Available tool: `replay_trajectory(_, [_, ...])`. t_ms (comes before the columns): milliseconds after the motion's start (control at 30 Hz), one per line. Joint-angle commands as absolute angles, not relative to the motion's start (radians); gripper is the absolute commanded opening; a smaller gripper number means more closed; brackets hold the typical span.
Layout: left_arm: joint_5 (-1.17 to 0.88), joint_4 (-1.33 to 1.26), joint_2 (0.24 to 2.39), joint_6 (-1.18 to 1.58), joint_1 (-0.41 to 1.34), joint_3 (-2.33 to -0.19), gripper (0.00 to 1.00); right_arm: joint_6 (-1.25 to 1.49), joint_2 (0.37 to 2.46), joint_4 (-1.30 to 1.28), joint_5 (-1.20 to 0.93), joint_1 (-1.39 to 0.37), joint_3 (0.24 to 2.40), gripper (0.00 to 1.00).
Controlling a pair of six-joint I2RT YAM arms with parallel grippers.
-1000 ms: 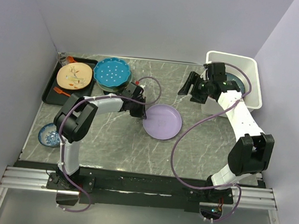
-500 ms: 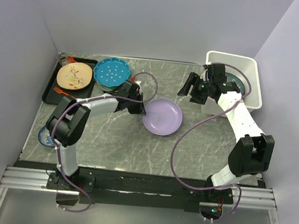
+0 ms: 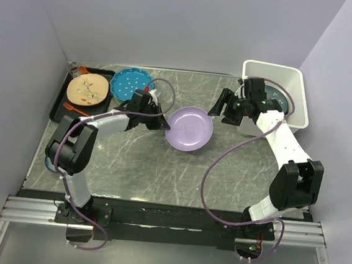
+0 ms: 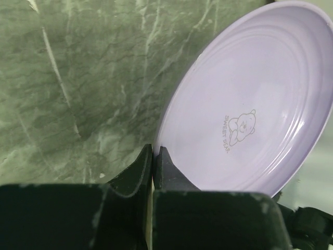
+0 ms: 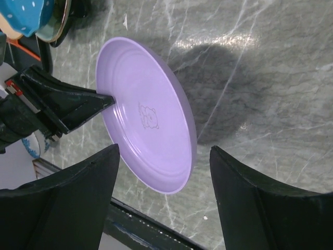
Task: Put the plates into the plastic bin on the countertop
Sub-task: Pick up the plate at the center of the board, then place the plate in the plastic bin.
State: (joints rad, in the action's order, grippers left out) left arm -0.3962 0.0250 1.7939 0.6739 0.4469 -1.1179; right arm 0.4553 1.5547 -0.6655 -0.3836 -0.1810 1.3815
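A lavender plate hangs tilted above the countertop, and my left gripper is shut on its left rim. The left wrist view shows the jaws pinched on the edge of the lavender plate. My right gripper stands open just right of the plate and faces it; in the right wrist view the lavender plate sits between and beyond the spread fingers. The white plastic bin stands at the far right with a dark plate inside. A teal dotted plate tops a stack at the far left.
A black tray at the far left carries a cream plate and orange bits. Walls close in the left, back and right sides. The right arm reaches along the front of the bin.
My left gripper has lifted the lavender plate and carried it slightly away from the near side. The right gripper has hardly moved.
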Motion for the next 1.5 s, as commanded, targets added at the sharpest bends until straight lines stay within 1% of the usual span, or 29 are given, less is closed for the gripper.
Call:
replay_trajectory(0, [-0.494,-0.074,1.738,0.71,0.437,-1.108,0.01,0.454,1.513,-0.615,-0.426,-0.189,1.356,0.75])
replay_trajectory(167, [-0.534,-0.113,1.735,0.733,0.431,-1.1,0.01,0.459,1.519,-0.592,-0.457,-0.193,1.327,0.7])
replay_trajectory(200, [-0.535,-0.112,1.733,0.733,0.431,-1.101,0.01,0.459,1.52,-0.588,-0.471,-0.195,1.324,0.67])
replay_trajectory(367, [-0.551,-0.123,1.724,0.736,0.43,-1.103,0.01,0.46,1.546,-0.58,-0.486,-0.209,1.319,0.63])
replay_trajectory(433, [-0.557,-0.126,1.721,0.739,0.43,-1.104,0.01,0.46,1.552,-0.577,-0.5,-0.21,1.319,0.59])
replay_trajectory(567, [-0.558,-0.121,1.72,0.736,0.43,-1.108,0.01,0.459,1.569,-0.575,-0.514,-0.219,1.324,0.47])
replay_trajectory(600, [-0.56,-0.121,1.718,0.735,0.43,-1.108,0.01,0.459,1.572,-0.577,-0.517,-0.219,1.325,0.41])
replay_trajectory(733, [-0.563,-0.111,1.717,0.732,0.43,-1.111,0.01,0.456,1.585,-0.572,-0.526,-0.221,1.324,0.29])
replay_trajectory(767, [-0.561,-0.107,1.717,0.73,0.43,-1.115,0.01,0.454,1.586,-0.572,-0.529,-0.222,1.324,0.22])
replay_trajectory(833, [-0.563,-0.106,1.715,0.73,0.43,-1.117,0.01,0.454,1.588,-0.569,-0.531,-0.221,1.322,0.14])
replay_trajectory(867, [-0.56,-0.104,1.712,0.729,0.43,-1.117,0.01,0.454,1.588,-0.569,-0.529,-0.222,1.322,0.08])
replay_trajectory(1000, [-0.54,-0.065,1.71,0.709,0.43,-1.134,0.01,0.453,1.588,-0.583,-0.512,-0.222,1.339,0.04])
replay_trajectory(1167, [-0.505,-0.011,1.706,0.683,0.428,-1.163,0.09,0.446,1.586,-0.594,-0.506,-0.224,1.356,0.02])
replay_trajectory(1200, [-0.494,-0.002,1.704,0.677,0.429,-1.167,0.13,0.448,1.585,-0.592,-0.503,-0.222,1.353,0.02])
replay_trajectory(1267, [-0.488,-0.002,1.698,0.675,0.43,-1.169,0.18,0.448,1.586,-0.588,-0.503,-0.222,1.35,0.02])
replay_trajectory(1300, [-0.483,-0.002,1.695,0.67,0.43,-1.169,0.25,0.448,1.585,-0.586,-0.503,-0.222,1.344,0.01])
replay_trajectory(1367, [-0.476,0.029,1.692,0.664,0.43,-1.172,0.33,0.449,1.583,-0.58,-0.506,-0.222,1.338,0.01])
replay_trajectory(1400, [-0.471,0.038,1.69,0.66,0.43,-1.173,0.39,0.449,1.58,-0.577,-0.506,-0.224,1.33,0.01])
replay_trajectory(1467, [-0.463,0.043,1.681,0.655,0.43,-1.17,0.44,0.451,1.577,-0.571,-0.508,-0.221,1.324,0.01])
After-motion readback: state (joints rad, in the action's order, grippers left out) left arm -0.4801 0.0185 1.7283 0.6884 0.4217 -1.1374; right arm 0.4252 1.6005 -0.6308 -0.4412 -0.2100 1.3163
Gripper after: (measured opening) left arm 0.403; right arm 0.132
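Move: The lilac plate hangs off the table, its left rim pinched in the left fingers; its middle lies about 8 cm to the right of that hand, practically level with it. From the open right hand, the plate's middle is roughly 10 cm left, 3 cm back and 8 cm below. The white bin is some 18 cm right of the right hand, 10 cm ahead and 11 cm down. The blue plate stack sits about 16 cm ahead and 16 cm left of the left hand, 6 cm below. Down by roughly 3.5 cm, with a small shift left and back, the right hand comes onto the plate's free right rim, shuts its wide-open fingers on it and then holds nearly still. The left hand meanwhile lifts the plate about 4 cm, rolling slightly to raise the plate's right side, and near the end spreads its fingers partway about the left rim, loosening its pinch. ##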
